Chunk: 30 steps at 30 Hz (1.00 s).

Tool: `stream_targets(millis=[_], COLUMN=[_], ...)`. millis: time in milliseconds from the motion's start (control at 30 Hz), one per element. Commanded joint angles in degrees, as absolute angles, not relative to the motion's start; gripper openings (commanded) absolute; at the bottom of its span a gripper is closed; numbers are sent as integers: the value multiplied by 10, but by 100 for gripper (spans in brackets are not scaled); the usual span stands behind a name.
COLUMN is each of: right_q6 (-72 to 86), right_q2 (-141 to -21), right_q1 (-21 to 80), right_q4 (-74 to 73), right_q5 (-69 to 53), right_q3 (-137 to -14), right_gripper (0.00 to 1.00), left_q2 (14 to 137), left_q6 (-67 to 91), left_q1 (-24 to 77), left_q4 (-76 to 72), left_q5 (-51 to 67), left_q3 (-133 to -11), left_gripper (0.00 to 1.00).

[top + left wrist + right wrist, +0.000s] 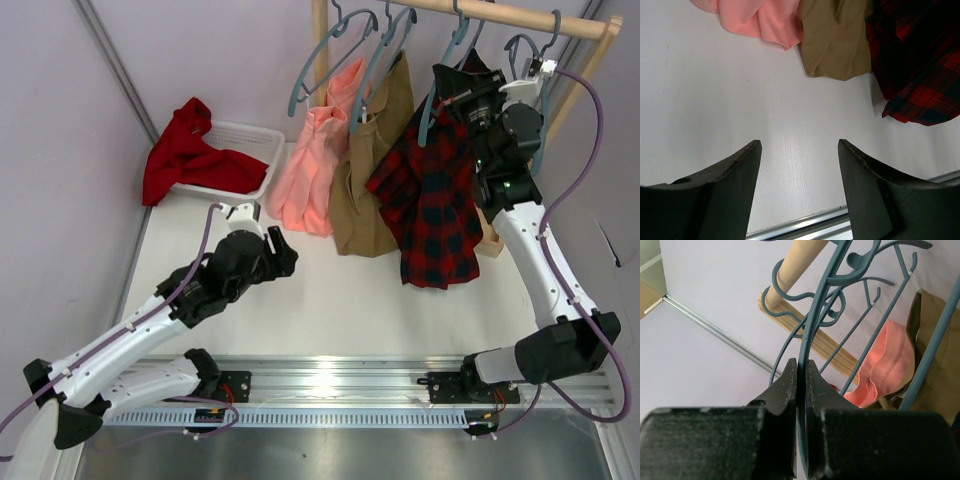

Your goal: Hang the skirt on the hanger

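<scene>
The red-and-black tartan skirt [430, 200] hangs from a blue-grey hanger [436, 92] at the right of the wooden rail [500, 15], its hem hanging clear above the table. My right gripper [470, 100] is up at that hanger, shut on its thin plastic arm [815, 315]; in the right wrist view the jaws [801, 362] pinch the sloping arm away from the hook. My left gripper [283, 248] hovers low over the white table, open and empty [799, 145], with the skirt's hem [920, 75] ahead of it to the right.
A pink garment [310, 165] and a tan garment [375, 160] hang left of the skirt. Several bare hangers [330, 60] share the rail. A white basket [250, 135] at back left holds a plain red cloth [185, 150].
</scene>
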State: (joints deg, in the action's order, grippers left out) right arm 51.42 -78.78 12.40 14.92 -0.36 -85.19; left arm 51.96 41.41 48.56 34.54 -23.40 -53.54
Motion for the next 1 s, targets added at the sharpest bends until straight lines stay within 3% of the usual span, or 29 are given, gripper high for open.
stream_targets(millis=[0,700,900,967], right_q6=[511,483,454,442], right_q2=[-789,-795,-773,-773], right_q1=[119,124,125,125], right_q4=[250,177,110,88], right_q5=[-12,28,56,53], right_q3=[-907,-875,-879,-890], right_gripper=[0,1,13,32], left_q2=[504,508,503,500], left_q6=[424,408,402,398], left_q1=[478,454,447,446], left_q4=[343,340,344,344], left_q5=[-250,-232,-229,-227], left_q3=[-533,-536,-544,-547], left_gripper=[68,70,70,70])
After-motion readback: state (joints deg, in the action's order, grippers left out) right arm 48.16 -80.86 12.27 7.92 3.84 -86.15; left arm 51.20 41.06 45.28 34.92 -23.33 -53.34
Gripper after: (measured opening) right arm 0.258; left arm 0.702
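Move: The right hand already holds a blue hanger with the plaid skirt on it; the spot on the wooden rail meant for the hook lies roughly 10 cm ahead, 3 cm to its right and 9 cm above. The skirt hangs about 3 cm ahead, 1 cm to the right and 20 cm below. The brown skirt is some 8 cm ahead, 12 cm left and 18 cm below, an empty hanger about 4 cm ahead, 16 cm right and level. From the left hand, the rail spot is roughly 30 cm ahead, 31 cm right and 38 cm above. The right hand keeps its pinch on the blue hanger and carries it forward a bit under 3 cm towards the rail, then sinks more and more steeply, some 4 cm in all, to settle the hook over the rail, with the fingers tipping down about 8 degrees. Right at the end it drifts about a centimetre to its right and back slightly, turning a little clockwise, while its fingers begin to part to roughly a quarter open, the hanger's bar still between them. ##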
